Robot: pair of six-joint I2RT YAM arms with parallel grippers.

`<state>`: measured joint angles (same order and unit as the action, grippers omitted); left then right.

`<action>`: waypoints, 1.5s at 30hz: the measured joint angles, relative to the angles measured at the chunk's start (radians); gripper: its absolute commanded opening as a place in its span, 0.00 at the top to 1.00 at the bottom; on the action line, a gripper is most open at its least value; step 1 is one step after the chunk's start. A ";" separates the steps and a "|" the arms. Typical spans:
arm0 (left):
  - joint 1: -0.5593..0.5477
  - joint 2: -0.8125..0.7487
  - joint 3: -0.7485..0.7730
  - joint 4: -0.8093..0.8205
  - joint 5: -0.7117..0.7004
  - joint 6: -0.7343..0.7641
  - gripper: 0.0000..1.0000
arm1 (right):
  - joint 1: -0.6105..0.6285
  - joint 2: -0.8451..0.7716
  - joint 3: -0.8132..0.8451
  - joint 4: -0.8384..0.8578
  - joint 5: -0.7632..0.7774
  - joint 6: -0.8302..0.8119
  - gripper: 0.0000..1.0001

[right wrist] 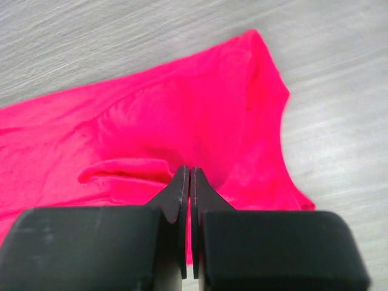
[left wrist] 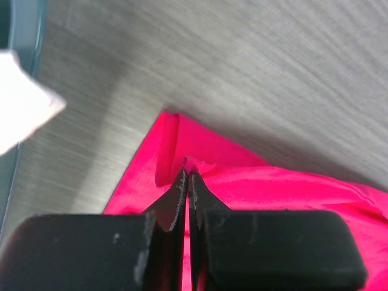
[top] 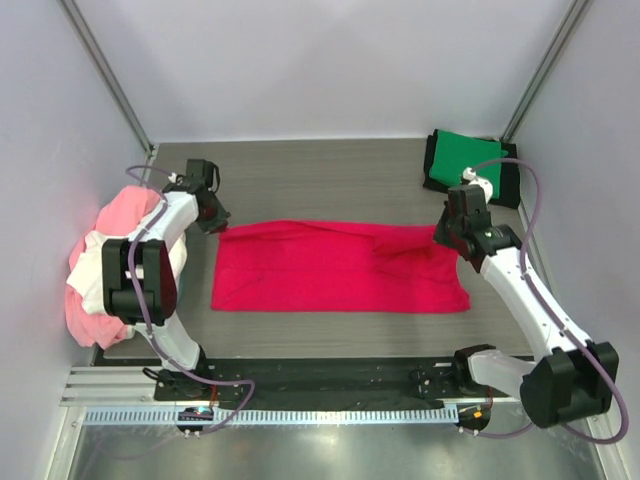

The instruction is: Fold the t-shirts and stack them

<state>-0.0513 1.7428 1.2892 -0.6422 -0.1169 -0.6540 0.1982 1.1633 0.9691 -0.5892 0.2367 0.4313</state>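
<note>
The crimson t-shirt (top: 340, 265) lies as a long band across the middle of the table. My left gripper (top: 218, 226) is at its far left corner, jaws shut with a small tuft of the red cloth (left wrist: 273, 188) pinched at the tips (left wrist: 187, 173). At the band's far right edge my right gripper (top: 443, 238) is also shut, its tips (right wrist: 190, 170) pressed into a raised fold of the same shirt (right wrist: 182, 115). A folded green t-shirt (top: 465, 155) rests on a black one (top: 510, 182) at the back right.
A loose heap of light pink (top: 120, 215) and white (top: 95, 272) shirts hangs at the table's left edge beside the left arm. White cloth (left wrist: 18, 115) and a teal patch (left wrist: 24, 30) show at the left in the left wrist view. Walls enclose three sides.
</note>
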 measured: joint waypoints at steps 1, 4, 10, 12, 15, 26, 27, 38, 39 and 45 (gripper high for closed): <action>0.000 -0.010 -0.015 0.005 0.000 -0.001 1.00 | -0.001 -0.027 -0.017 -0.006 0.006 0.011 0.99; 0.000 -0.038 -0.050 0.022 -0.003 -0.002 1.00 | -0.006 -0.101 -0.063 -0.015 0.027 0.039 0.99; 0.000 -0.095 -0.112 0.069 -0.020 -0.019 1.00 | -0.017 -0.185 -0.091 -0.040 0.069 0.076 0.99; 0.000 -0.107 -0.113 0.084 -0.022 -0.019 1.00 | -0.024 -0.196 -0.090 -0.042 0.077 0.080 0.99; 0.000 -0.119 -0.111 0.110 -0.025 -0.019 1.00 | -0.034 -0.203 -0.090 -0.055 0.093 0.085 0.99; -0.001 -0.165 -0.175 0.145 -0.076 -0.037 1.00 | -0.052 -0.337 -0.132 -0.092 0.168 0.133 0.99; -0.001 -0.168 -0.184 0.146 -0.082 -0.044 0.99 | -0.053 -0.359 -0.147 -0.095 0.176 0.140 0.99; 0.000 -0.275 -0.356 0.183 -0.179 -0.129 0.55 | -0.056 -0.434 -0.250 -0.134 0.237 0.279 0.71; 0.003 -0.298 -0.379 0.182 -0.188 -0.137 0.50 | -0.056 -0.443 -0.262 -0.135 0.240 0.299 0.51; 0.035 -0.423 -0.437 0.183 -0.214 -0.180 0.47 | -0.057 -0.489 -0.318 -0.158 0.264 0.385 0.09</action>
<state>-0.0158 1.3201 0.8520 -0.4595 -0.3305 -0.8345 0.1413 0.6743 0.6510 -0.7475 0.5007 0.8158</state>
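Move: Each hand still pinches one end of the red t-shirt's raised far edge. The left end of the lower layer, where that edge is to lie, is some 8 cm behind the left hand, 4 cm to its left and 8 cm below; the laundry basket is about 26 cm left and 6 cm back. From the right hand, the shirt's near right corner lies about 12 cm back, 9 cm right and 14 cm below, and the green folded stack 25 cm ahead, 14 cm right. The right hand draws its end of the red edge back about 10 cm and 6 or 7 cm to the right towards the shirt's near right corner, rising a little before it sinks, turning nearly 30 degrees clockwise and opening wide at the end to let go above the table. The left hand at first barely shifts except to lift about 2 cm, then sinks and goes back some 7 cm and left 5 cm, turning counter-clockwise, and opens about halfway to release its end, rising slightly as it comes away. ##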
